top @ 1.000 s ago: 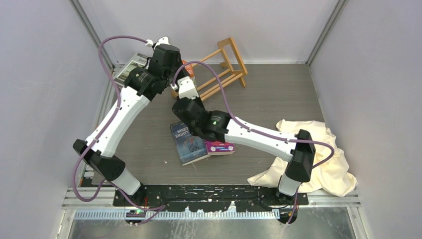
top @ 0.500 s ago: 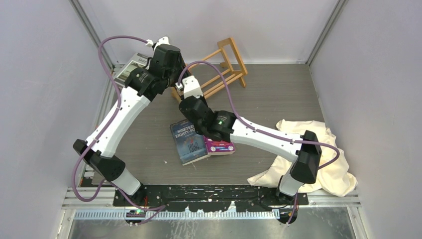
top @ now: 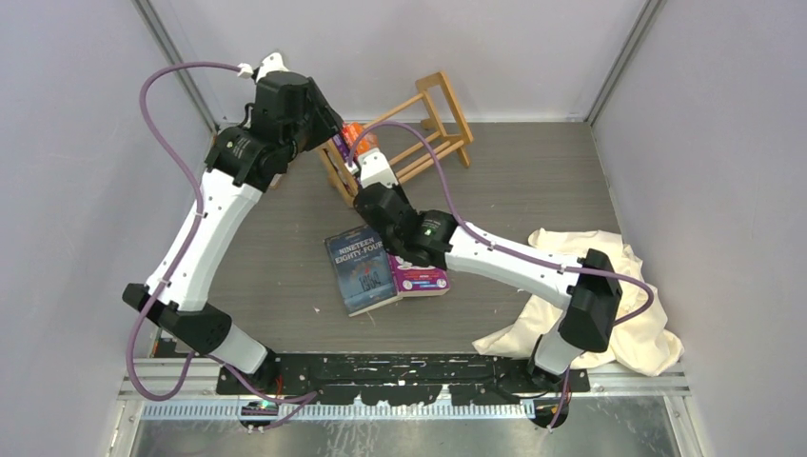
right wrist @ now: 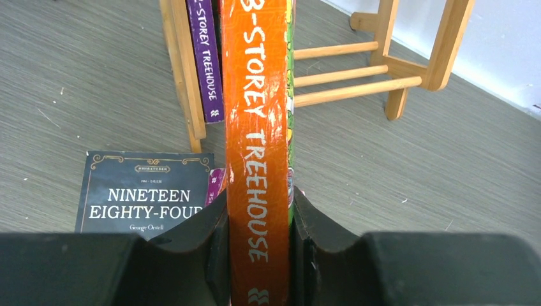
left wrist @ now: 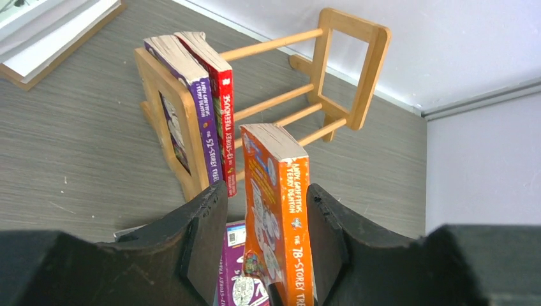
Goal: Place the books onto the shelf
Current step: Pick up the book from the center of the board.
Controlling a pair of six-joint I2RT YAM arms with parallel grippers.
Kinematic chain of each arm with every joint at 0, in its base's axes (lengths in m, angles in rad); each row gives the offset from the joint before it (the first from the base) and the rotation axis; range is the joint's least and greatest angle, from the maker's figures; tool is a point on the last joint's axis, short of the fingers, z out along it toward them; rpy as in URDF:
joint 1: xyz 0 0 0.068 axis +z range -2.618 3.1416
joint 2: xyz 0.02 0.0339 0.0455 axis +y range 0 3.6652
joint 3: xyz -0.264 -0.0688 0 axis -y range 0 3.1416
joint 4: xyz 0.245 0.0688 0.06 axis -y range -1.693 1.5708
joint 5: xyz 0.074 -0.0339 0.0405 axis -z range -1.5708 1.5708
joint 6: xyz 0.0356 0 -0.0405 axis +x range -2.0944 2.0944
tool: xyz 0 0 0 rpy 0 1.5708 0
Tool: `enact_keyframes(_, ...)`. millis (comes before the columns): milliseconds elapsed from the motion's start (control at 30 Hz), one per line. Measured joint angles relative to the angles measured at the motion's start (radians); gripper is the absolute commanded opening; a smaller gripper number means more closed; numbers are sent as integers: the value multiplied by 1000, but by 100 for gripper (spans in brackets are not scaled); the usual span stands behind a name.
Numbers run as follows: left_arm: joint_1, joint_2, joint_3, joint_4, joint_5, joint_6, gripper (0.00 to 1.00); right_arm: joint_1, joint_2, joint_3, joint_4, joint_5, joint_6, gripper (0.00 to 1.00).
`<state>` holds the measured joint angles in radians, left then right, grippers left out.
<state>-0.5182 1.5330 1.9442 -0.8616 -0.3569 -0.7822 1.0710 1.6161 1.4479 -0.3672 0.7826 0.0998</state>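
Observation:
My right gripper is shut on the spine of an orange book and holds it upright just in front of the shelf. My left gripper is open; its jaws stand either side of the same orange book, with a gap on the left. A purple book and a red book stand at the shelf's left end. A dark blue book and another purple book lie flat on the table. Both the left gripper and the right gripper are by the shelf.
A cream cloth is heaped at the right front, under the right arm's elbow. A large white and grey book lies at the back left by the wall. The shelf stands askew near the back wall.
My left gripper has opened off the orange book, and its arm has lifted and swung left. The right arm has carried the orange book slightly toward the shelf.

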Motion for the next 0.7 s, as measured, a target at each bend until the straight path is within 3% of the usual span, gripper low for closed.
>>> enact_keyframes(433, 104, -68, -60, 21, 10, -4, 49, -151, -14, 2, 95, -89, -86, 1)
enact_keyframes(700, 135, -78, -112, 52, 18, -15, 49, -252, 52, 38, 237, -208, -156, 1)
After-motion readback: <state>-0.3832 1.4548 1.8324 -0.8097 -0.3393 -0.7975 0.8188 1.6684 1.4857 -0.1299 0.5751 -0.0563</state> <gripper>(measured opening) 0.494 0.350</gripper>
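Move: The right hand holds the orange book by its spine. The free slot beside the red book on the shelf lies about 15 cm ahead of this hand, barely right and some 13 cm below. The shelved purple and red pair stands roughly 10 cm ahead and 7 cm left, 14 cm lower; on the table, the purple book lies about 9 cm back, 7 cm right and 25 cm down. From the left hand the slot is around 12 cm ahead, 7 cm right, 26 cm below. Keeping its pinch on the orange book's spine, the right hand carries the book forward about 9 cm towards the shelf's free slot, also easing some 3 cm to the right and rising nearly as much, while the fingers tip up about 5 degrees. The left hand, already open and empty, draws off about 5 cm to the left, away from the held book, with a slight counter-clockwise turn. ##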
